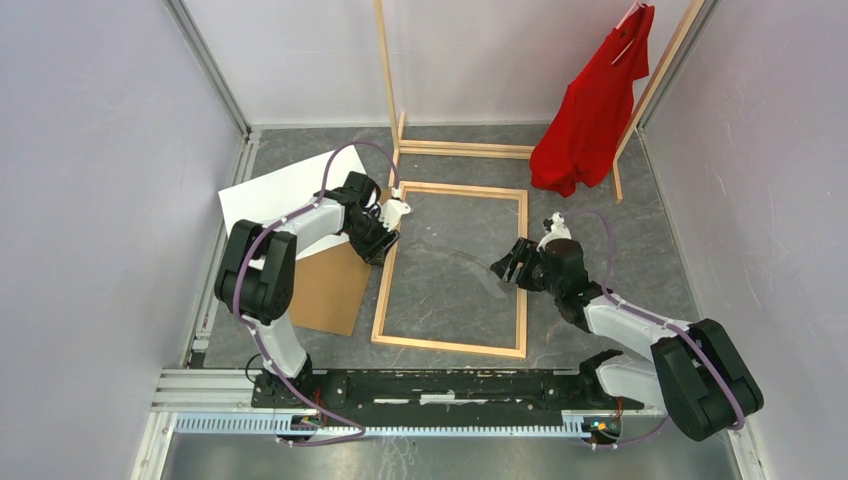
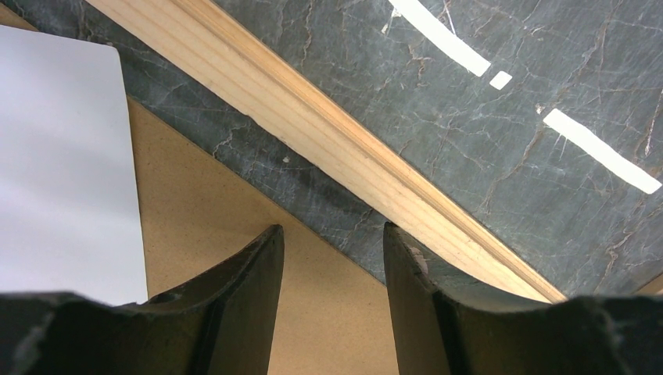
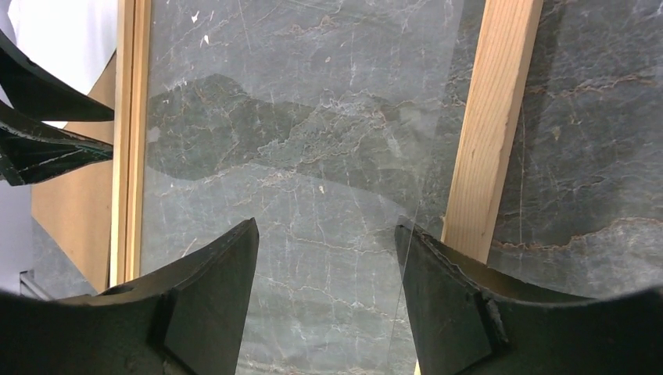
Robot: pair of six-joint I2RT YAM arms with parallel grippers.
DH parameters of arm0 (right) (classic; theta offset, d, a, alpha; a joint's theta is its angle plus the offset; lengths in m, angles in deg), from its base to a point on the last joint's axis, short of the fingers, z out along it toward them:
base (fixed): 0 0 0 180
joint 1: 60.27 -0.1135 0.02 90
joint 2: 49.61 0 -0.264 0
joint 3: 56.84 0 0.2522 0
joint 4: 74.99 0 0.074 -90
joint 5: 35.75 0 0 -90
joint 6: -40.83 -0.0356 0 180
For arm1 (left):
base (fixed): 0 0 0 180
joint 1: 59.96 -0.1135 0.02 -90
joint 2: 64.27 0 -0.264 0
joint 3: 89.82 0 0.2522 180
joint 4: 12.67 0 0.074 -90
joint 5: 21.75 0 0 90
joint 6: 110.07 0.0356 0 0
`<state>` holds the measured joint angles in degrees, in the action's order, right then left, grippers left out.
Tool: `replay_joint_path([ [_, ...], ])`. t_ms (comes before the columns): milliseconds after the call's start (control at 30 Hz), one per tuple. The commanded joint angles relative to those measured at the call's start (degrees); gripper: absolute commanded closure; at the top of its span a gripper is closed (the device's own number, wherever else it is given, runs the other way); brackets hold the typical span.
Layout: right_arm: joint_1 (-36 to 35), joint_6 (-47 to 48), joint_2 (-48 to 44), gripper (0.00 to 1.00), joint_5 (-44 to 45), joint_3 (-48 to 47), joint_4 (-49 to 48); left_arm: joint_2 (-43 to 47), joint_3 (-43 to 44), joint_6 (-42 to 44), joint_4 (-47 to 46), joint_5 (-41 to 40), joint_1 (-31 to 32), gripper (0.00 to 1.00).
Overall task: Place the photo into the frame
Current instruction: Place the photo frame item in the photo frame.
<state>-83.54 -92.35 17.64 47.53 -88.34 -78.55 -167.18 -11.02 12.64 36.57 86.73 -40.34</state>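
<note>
The frame [image 1: 522, 270] of light wood lies flat on the dark marble table, and a clear sheet seems to lie inside it. The photo [image 1: 280, 192] lies white side up to its left, overlapping the brown backing board [image 1: 335, 290]. My left gripper [image 1: 378, 248] hovers open just outside the frame's left rail [image 2: 328, 141]. It sits over the board's edge [image 2: 234, 258], with the photo's corner [image 2: 62, 172] beside it and nothing between its fingers [image 2: 332, 234]. My right gripper [image 1: 505, 268] is open and empty over the frame's inside, close to the right rail [image 3: 489, 133]; its fingertips [image 3: 327, 226] point toward the left rail [image 3: 129, 117].
A tall wooden clothes rack [image 1: 465, 148] stands behind the frame, with a red shirt [image 1: 595, 100] hanging at the back right. White walls close in on the left, right and back. The arms' mounting rail [image 1: 440, 385] runs along the near edge.
</note>
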Motion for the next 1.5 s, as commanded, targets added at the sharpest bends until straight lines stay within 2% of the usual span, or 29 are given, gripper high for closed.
replay_joint_path([
  [0,-0.33,2.77,0.62,0.28,1.37,-2.99,1.62,-0.01,-2.21,1.31,0.82,2.70,0.64,0.44],
  [233,-0.46,6.76,2.10,0.24,2.63,-7.41,7.83,0.03,-2.33,1.48,0.81,2.38,0.66,0.44],
  [300,-0.72,8.01,2.10,0.03,3.57,-8.34,9.81,-0.01,-2.29,1.56,0.86,2.34,0.67,0.44],
  [333,-0.89,8.65,2.31,0.02,4.32,-9.18,11.29,0.04,-2.28,1.60,0.82,2.26,0.68,0.44],
  [733,-1.76,12.08,1.31,0.02,8.35,-12.44,16.78,-0.16,-2.11,1.56,0.81,1.79,0.64,0.44],
  [1200,-2.46,10.55,4.28,0.06,3.81,-12.14,15.31,-0.65,-1.75,1.46,0.84,2.41,0.67,0.44],
  [1333,-2.90,10.69,6.22,0.07,5.21,-13.28,17.14,-0.75,-1.67,1.31,0.86,2.78,0.64,0.44],
  [1467,-4.71,11.91,8.87,0.07,9.21,-16.24,22.95,-0.79,-1.58,1.48,0.81,2.54,0.68,0.44],
])
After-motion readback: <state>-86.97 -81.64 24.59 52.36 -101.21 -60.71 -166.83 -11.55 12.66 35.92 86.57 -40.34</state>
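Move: The clear sheet lies in the frame, its middle roughly 8 cm left of the right hand, level with it and some 4 cm lower; its right edge shows between that hand's half-open fingers. The frame's right rail is about 4 cm to the right, also level and 4 cm below, and its near rail about 14 cm back and 9 cm left. From the left hand the sheet's middle is about 14 cm right, 1 cm back and 2 cm below. The right hand, already clear of its grip on the sheet, stays close over the sheet's right edge and spreads its fingers nearly fully while rolling about 15 degrees so that its left side sinks, easing about 1 cm forward and 1 cm to the right towards the frame's right rail. It then reverses, going some 1.5 cm down and 1 cm back to the left, tipping about 5 degrees further down, and ends with the open fingers low by the rail; whether they touch the sheet or the wood can't be seen. ##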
